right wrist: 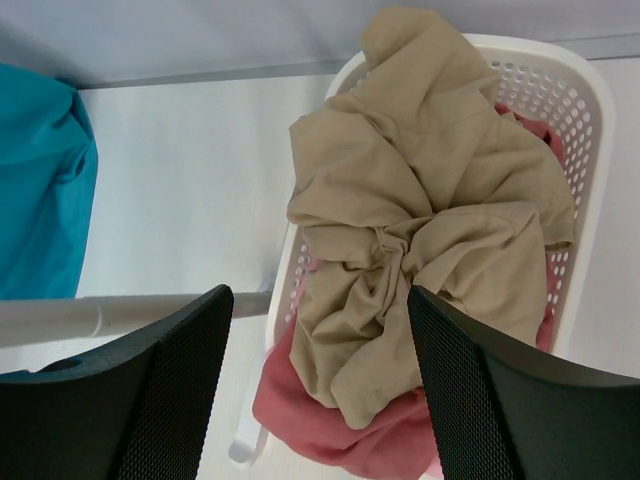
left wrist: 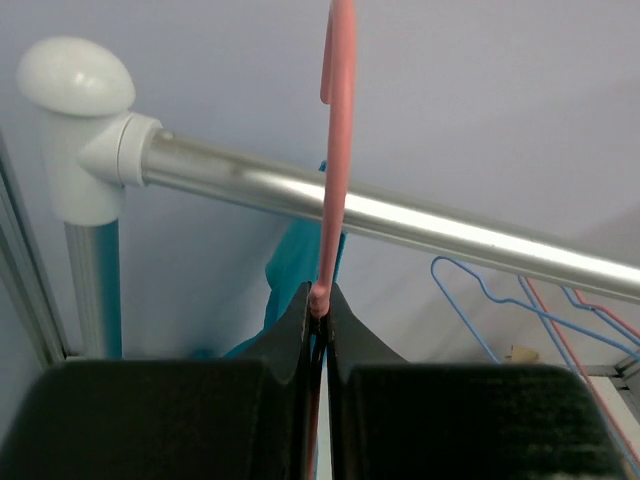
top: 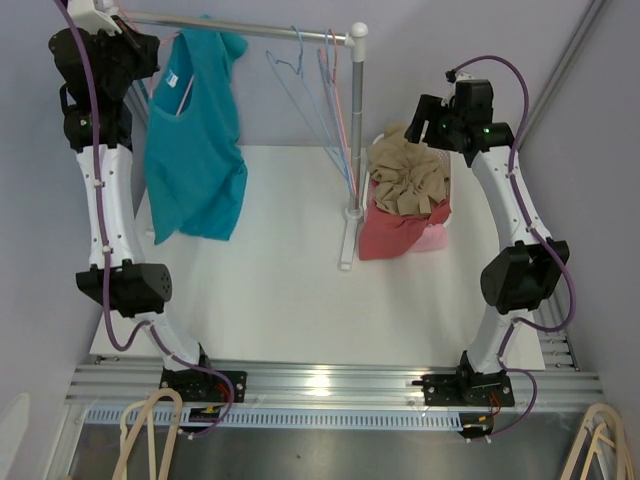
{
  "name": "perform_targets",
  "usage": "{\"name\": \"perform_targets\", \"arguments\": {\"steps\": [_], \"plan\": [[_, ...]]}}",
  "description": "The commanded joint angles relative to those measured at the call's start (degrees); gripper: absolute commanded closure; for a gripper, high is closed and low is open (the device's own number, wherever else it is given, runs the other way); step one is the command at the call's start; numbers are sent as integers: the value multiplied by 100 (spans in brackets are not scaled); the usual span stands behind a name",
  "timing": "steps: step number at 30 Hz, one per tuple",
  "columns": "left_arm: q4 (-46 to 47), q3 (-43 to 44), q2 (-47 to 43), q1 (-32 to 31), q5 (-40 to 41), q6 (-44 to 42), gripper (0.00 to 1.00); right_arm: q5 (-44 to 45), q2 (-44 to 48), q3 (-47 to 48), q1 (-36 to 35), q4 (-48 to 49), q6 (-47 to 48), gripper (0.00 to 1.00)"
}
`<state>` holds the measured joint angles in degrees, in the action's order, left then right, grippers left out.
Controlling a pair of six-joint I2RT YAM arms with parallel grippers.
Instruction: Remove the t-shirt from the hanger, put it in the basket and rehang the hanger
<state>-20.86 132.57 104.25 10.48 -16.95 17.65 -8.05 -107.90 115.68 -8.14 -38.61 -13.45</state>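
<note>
A teal t-shirt (top: 195,150) hangs on a pink hanger (left wrist: 337,150) lifted off the metal rail (top: 250,30) at its left end. My left gripper (top: 150,50) is up at the rail, shut on the hanger's pink wire just below the hook (left wrist: 322,300). A strip of the teal t-shirt (left wrist: 295,270) shows behind the fingers. My right gripper (top: 425,120) is open and empty, held above the white basket (right wrist: 580,110) of clothes. The teal shirt's edge (right wrist: 40,190) shows at the left of the right wrist view.
Several empty wire hangers, blue and pink (top: 320,90), hang on the rail near its right post (top: 356,120). The basket holds a tan garment (right wrist: 420,220) over a red one (right wrist: 340,420). The rail's left post cap (left wrist: 75,85) is close to my left gripper.
</note>
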Motion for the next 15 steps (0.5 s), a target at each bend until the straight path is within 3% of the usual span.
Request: {"name": "perform_targets", "arguments": {"steps": [1,6,15], "plan": [[-426,-12,-510,-186,517,-139,99,-117,549,-202,-3,257,-35,24],[-1069,-134,-818,-493,1281,37,99,-65,884,-537,-3,363,-43,25],[345,-2445,-2434,-897,1615,-42,99,-117,1490,-1037,-12,442,-26,24]]}}
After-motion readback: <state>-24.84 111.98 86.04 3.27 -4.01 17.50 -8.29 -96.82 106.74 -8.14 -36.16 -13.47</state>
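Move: My left hand holds the pink hanger by its neck; the middle of the teal t-shirt hangs roughly 25 cm below that hand and about 3 cm to the right. The rack's rail crosses some 7 cm ahead and 3 cm higher, and its left post stands about 10 cm left and 8 cm ahead. From my open right hand the t-shirt lies about 48 cm left, nearly level; the beige pile in the basket is roughly 20 cm below and 2 cm back. I keep my left fingers shut on the hanger neck and draw it about 7 cm back from the rail, easing some 3 cm right and 3 cm down, while the wrist tips slightly down and turns a little counter-clockwise. My right hand, still open and empty, backs off and rises about 4 cm each way, away from the basket. ##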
